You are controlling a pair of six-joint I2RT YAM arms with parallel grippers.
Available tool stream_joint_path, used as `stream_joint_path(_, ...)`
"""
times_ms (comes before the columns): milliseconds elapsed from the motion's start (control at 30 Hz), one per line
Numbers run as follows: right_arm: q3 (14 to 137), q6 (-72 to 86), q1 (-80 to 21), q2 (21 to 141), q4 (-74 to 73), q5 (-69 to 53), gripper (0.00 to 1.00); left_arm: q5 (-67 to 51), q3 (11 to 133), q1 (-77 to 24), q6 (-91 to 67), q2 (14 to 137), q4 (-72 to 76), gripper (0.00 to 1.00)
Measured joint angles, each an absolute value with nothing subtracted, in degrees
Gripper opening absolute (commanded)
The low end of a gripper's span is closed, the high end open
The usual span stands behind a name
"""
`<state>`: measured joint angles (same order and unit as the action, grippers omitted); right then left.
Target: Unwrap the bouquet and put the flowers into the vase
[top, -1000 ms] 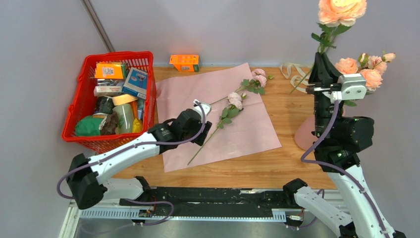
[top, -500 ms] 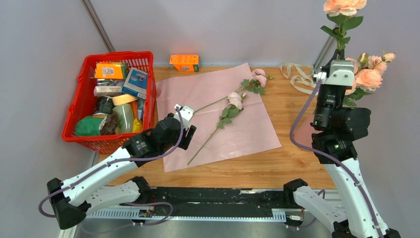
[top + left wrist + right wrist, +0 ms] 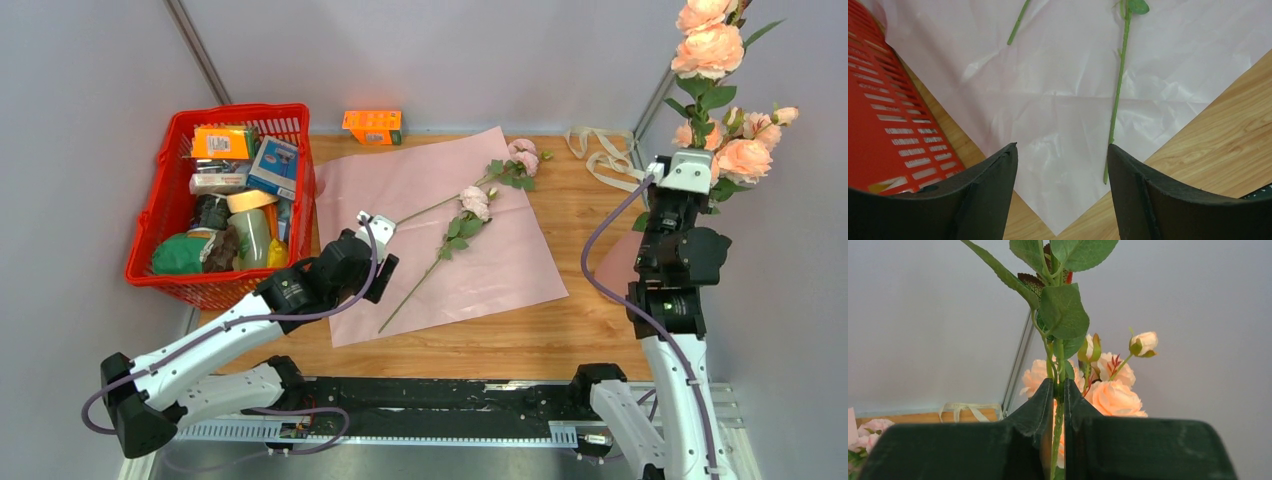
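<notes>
The lilac-pink paper sheet (image 3: 440,235) lies unfolded flat on the table. Two of the flowers rest on it: one (image 3: 474,202) with its long stem (image 3: 1118,90) running toward the near corner, another (image 3: 521,156) farther back. My left gripper (image 3: 383,275) (image 3: 1063,150) hovers open over the sheet's near-left part, just left of that stem's end. My right gripper (image 3: 695,150) (image 3: 1058,390) is shut on an upright rose stem, its peach blooms (image 3: 708,48) high above. Other roses (image 3: 745,157) (image 3: 1113,396) stand in the pink vase (image 3: 612,265), which is mostly hidden by the right arm.
A red basket (image 3: 170,200) (image 3: 893,125) full of groceries stands at the left, close to the left arm. An orange box (image 3: 372,125) sits at the back edge. The cream ribbon (image 3: 600,150) (image 3: 968,410) lies loose at the back right.
The left gripper drew back toward the near left, off the stem, and opened wider. The right arm swung right, carrying its rose upright and lower, next to the roses in the vase.
</notes>
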<state>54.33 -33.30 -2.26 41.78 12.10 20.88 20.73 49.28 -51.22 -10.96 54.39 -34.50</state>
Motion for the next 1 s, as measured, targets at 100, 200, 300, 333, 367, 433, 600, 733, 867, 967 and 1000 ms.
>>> stream_joint_path(100,51.62,-31.38,-1.67,40.05,11.42,21.32,0.05,21.34,49.28,-51.22,-10.98,54.17,-34.54,0.74)
stream_joint_path(200,49.95,-28.49,-1.65,38.61,9.19,22.92,0.06,22.2,49.25,-51.22,-10.96,53.45,-34.52,0.74)
stream_joint_path(300,48.88,-25.63,-1.65,37.19,7.09,25.69,0.14,23.14,49.25,-51.22,-10.98,52.31,-34.52,0.75)
stream_joint_path(333,48.25,-24.91,-1.65,36.73,6.57,26.96,0.21,23.35,49.25,-51.22,-10.98,51.94,-34.52,0.75)
stream_joint_path(367,47.53,-24.21,-1.61,36.18,6.09,28.27,0.25,23.59,49.25,-51.22,-10.98,51.62,-34.54,0.75)
stream_joint_path(433,46.81,-23.05,-1.54,35.44,4.38,30.5,0.36,24.08,49.25,-51.22,-10.98,51.07,-34.52,0.75)
stream_joint_path(600,47.9,-19.38,-1.41,34.65,-1.41,30.5,0.56,24.95,49.25,-51.22,-11.0,50.26,-34.5,0.75)
stream_joint_path(733,51.86,-16.21,-1.41,34.74,-6.15,28.45,0.71,25.52,49.23,-51.22,-11.0,49.89,-34.5,0.75)
stream_joint_path(867,56.55,-14.04,-1.41,35.05,-10.33,24.69,0.73,25.96,49.23,-51.22,-11.05,49.23,-34.5,0.75)
stream_joint_path(967,59.59,-11.81,-1.41,35.7,-13.32,20.1,0.72,26.11,49.21,-51.22,-11.07,48.8,-34.5,0.75)
stream_joint_path(1000,60.49,-10.92,-1.41,35.97,-14.28,18.24,0.72,26.15,49.21,-51.22,-11.09,48.71,-34.5,0.75)
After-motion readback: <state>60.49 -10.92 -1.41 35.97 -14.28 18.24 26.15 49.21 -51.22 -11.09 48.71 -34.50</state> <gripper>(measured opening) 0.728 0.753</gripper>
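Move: The held peach rose is to go into the vase, which stands almost straight under the right hand, 2 cm to its right, with its middle roughly 33 cm below. The peach roses already in the vase bloom about 9 cm ahead and 7 cm right, some 5 cm lower. The ribbon lies about 29 cm ahead and 4 cm right, on the table. From the left hand, the vase is some 50 cm right, 8 cm ahead and 5 cm lower. The peach rose, still pinched by its stem, is lowered about 8 cm into the vase by the right hand, easing back and slightly right while rolling left side up. The fingers open near the bottom and let go; the hand then pulls off to the left and up, some 4 cm each way. The empty, open left hand rises 3 cm and drifts left above the paper. ##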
